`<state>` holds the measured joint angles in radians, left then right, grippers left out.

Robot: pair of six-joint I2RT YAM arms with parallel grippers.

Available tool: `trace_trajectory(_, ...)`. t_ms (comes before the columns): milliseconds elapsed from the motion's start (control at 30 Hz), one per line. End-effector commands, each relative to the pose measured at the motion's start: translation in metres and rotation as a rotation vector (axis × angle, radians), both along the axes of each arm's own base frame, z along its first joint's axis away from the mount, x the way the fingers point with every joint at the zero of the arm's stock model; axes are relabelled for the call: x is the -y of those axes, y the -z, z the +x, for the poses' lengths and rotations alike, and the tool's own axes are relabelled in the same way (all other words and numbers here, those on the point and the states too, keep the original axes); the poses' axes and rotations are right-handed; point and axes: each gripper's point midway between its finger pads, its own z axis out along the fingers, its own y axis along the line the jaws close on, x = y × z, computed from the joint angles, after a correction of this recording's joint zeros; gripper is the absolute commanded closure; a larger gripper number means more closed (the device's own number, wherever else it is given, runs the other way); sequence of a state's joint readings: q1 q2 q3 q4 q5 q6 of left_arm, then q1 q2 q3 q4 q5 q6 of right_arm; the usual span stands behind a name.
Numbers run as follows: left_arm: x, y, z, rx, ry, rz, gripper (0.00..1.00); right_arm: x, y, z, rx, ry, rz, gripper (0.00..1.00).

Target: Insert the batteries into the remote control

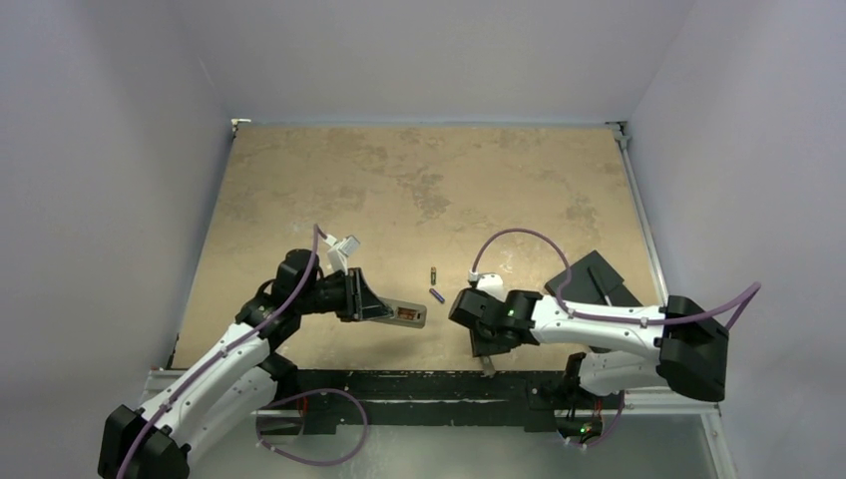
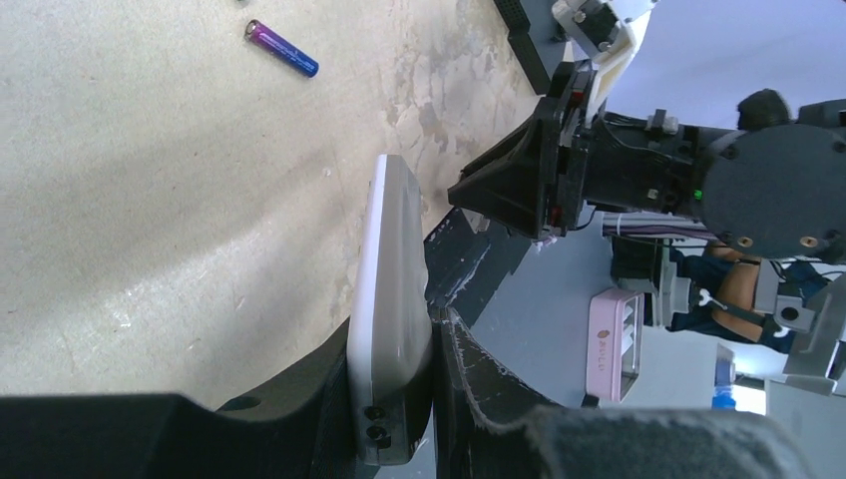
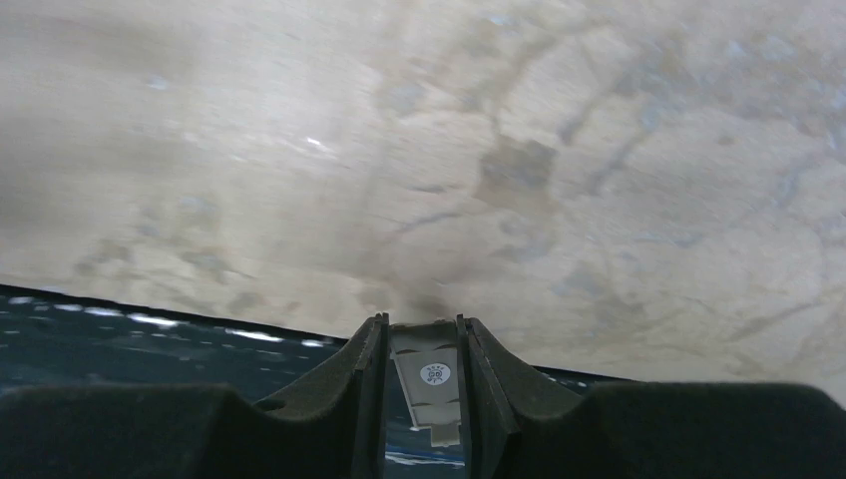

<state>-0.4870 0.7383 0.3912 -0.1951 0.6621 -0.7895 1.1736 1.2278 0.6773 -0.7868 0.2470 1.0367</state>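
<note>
The remote control (image 1: pixel 402 313) is slim and white, and its grey underside with the battery recess faces up. My left gripper (image 1: pixel 382 308) is shut on one end of it and holds it well above the table. In the left wrist view the remote control (image 2: pixel 391 269) stands edge-on between the fingers (image 2: pixel 469 369). Two batteries lie on the table past its free end: a purple one (image 1: pixel 437 295) (image 2: pixel 282 49) and a dark one with a brassy end (image 1: pixel 434 273). My right gripper (image 1: pixel 485 351) (image 3: pixel 422 339) points at the table's near edge, shut on a small flat grey cover piece (image 3: pixel 429 384) (image 1: pixel 487 365).
A flat black slab (image 1: pixel 596 279) lies at the right, behind the right arm. The black rail along the table's near edge (image 1: pixel 419 384) runs just under the right gripper. A pink box (image 2: pixel 614 341) sits off the table.
</note>
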Motion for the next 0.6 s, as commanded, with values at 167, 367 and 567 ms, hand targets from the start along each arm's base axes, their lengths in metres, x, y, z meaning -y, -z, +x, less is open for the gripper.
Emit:
trace_trajectory(167,-0.015,-0.03,0.024,0.125,-0.119,0.093,1.0,-0.076,-0.02,0.034,0.086,-0.125,0.108,0.79)
trace_trajectory(367,-0.029,-0.037,0.032,0.156,-0.204,0.154,1.0,-0.101,-0.013,0.049,0.116,-0.164,0.092,0.79)
trace_trajectory(567,-0.035,-0.036,0.036,0.16,-0.247,0.173,1.0,-0.112,-0.008,0.055,0.124,-0.188,0.082,0.75)
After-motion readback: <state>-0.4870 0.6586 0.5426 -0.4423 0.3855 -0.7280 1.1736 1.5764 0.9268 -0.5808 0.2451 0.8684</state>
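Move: From the right hand, which holds the battery cover, the open battery bay of the remote control is about 17 cm to the left, some 7 cm ahead and roughly 7 cm higher. The purple battery lies on the table about 16 cm ahead and 11 cm left, the green battery about 21 cm ahead and 12 cm left, both some 3 cm lower. From the left hand, gripping the remote, the cover is about 24 cm right, 7 cm back and 11 cm lower. Sweeping left and somewhat forward, low over the table from its near edge, the right hand brings the pinched cover about 10 cm towards the remote, rising about 1 cm before sinking back. The left hand keeps its grip on the remote and draws it some 3 cm left and 3 cm forward, about 2 cm higher, turning it some 10 degrees counter-clockwise. ##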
